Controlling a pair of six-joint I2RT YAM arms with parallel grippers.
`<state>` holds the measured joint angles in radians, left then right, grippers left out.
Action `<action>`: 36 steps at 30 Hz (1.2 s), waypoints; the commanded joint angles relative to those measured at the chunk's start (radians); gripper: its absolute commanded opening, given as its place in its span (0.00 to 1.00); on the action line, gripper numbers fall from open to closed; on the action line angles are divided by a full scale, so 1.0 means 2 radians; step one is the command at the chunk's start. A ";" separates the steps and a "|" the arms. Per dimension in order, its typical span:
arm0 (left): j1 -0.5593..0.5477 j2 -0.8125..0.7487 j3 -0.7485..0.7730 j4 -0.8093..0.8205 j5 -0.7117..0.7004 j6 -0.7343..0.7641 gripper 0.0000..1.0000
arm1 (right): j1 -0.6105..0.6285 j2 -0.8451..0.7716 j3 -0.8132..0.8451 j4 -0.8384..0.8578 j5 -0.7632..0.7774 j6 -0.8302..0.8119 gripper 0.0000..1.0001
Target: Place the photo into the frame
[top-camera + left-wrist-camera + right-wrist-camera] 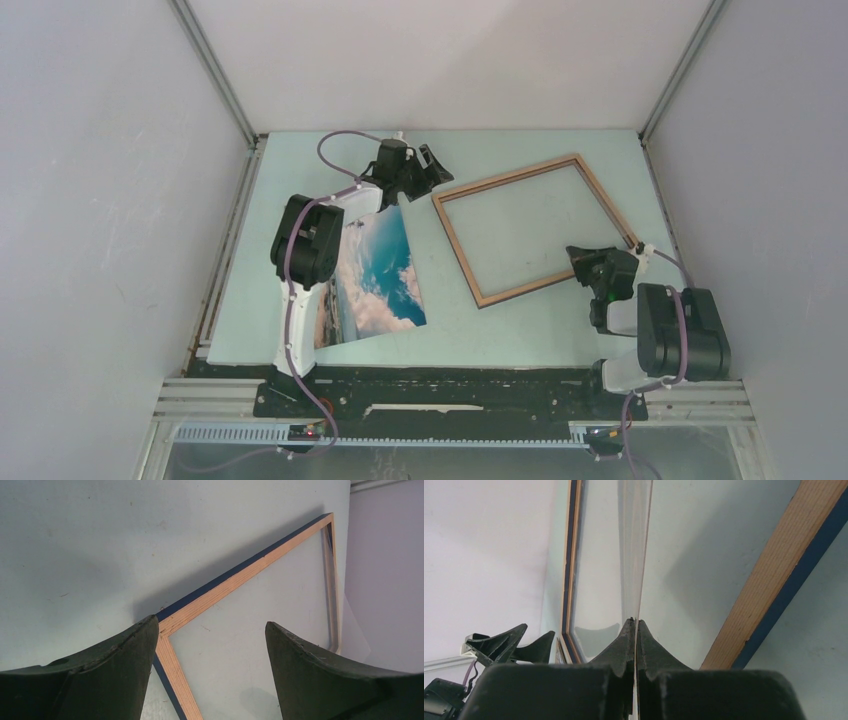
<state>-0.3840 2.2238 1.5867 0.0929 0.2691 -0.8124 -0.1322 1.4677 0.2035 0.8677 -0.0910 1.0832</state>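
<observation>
The photo [385,270], a beach print, lies flat on the table's left half, its near-left part under my left arm. The frame [507,177], thin light wood, lies as a diamond at the back right. My left gripper [438,168] is open at the frame's left corner. In the left wrist view that corner of the frame [240,577] sits just beside the left finger, with nothing between the fingers of the gripper [210,630]. My right gripper [635,621] is shut on the edge of a thin clear sheet [644,555] above the frame [769,580], at its near-right side [578,256].
The pale green table [520,330] is enclosed by white walls at the left, back and right. My left gripper [538,630] also shows, open, at the lower left of the right wrist view. Both arm bases stand at the near edge.
</observation>
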 commanded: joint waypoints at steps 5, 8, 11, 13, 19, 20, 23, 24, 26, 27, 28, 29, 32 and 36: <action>0.000 -0.004 0.030 0.006 0.006 -0.001 0.85 | -0.007 0.025 0.024 0.046 0.002 0.002 0.00; 0.000 -0.005 0.029 0.006 0.006 0.000 0.85 | -0.008 0.025 0.027 0.042 -0.003 0.000 0.00; 0.000 -0.006 0.029 0.006 0.007 0.001 0.85 | -0.008 0.014 0.033 0.011 -0.001 -0.001 0.09; 0.000 -0.007 0.029 0.006 0.007 0.002 0.85 | -0.008 0.002 0.037 -0.014 0.000 -0.006 0.26; 0.000 -0.017 0.022 0.008 0.002 0.008 0.85 | -0.003 -0.016 0.050 -0.071 0.014 -0.021 0.43; 0.000 -0.018 0.020 0.008 0.001 0.009 0.85 | -0.002 -0.015 0.054 -0.079 0.014 -0.023 0.45; 0.000 -0.025 0.016 0.006 -0.002 0.015 0.85 | 0.003 -0.018 0.064 -0.108 0.017 -0.025 0.54; 0.000 -0.027 0.015 0.005 -0.003 0.019 0.85 | 0.003 -0.021 0.068 -0.121 0.017 -0.026 0.56; 0.000 -0.033 0.013 0.003 -0.008 0.024 0.85 | 0.006 -0.033 0.076 -0.154 0.026 -0.029 0.60; 0.000 -0.036 0.011 0.002 -0.010 0.027 0.85 | 0.007 -0.040 0.083 -0.172 0.031 -0.032 0.61; 0.000 -0.039 0.010 0.002 -0.013 0.030 0.84 | 0.008 -0.050 0.090 -0.195 0.033 -0.034 0.63; 0.000 -0.043 0.008 0.001 -0.016 0.033 0.85 | 0.009 -0.057 0.099 -0.224 0.037 -0.037 0.65; 0.001 -0.050 0.004 0.000 -0.018 0.038 0.85 | 0.011 -0.078 0.129 -0.306 0.045 -0.043 0.73; 0.001 -0.055 0.003 0.000 -0.019 0.040 0.85 | 0.006 -0.098 0.160 -0.393 0.055 -0.050 0.96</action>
<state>-0.3840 2.1933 1.5864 0.0826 0.2474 -0.7685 -0.1162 1.3266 0.4515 0.2974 -0.0280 1.0191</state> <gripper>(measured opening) 0.845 0.890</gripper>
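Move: The clear sheet is already pinched at its near edge by the right hand's shut fingers, just inside the frame's near long rail. That rail's middle is about 2 cm back, 3 cm left and 4 cm below. The frame's middle lies some 7 cm ahead, 9 cm left and 4 cm below; the photo is roughly level with the hand, 45 cm to its left. From the open left hand, the frame's middle is about 12 cm back, 20 cm right and 6 cm below. The clear sheet is released into the frame by its near edge: the right hand creeps about 1 cm forward beside the near rail, still pinching, then its shut fingers spread almost fully. As they open, the hand tips down about 10 degrees, and right at the end it lifts about 2 cm. ##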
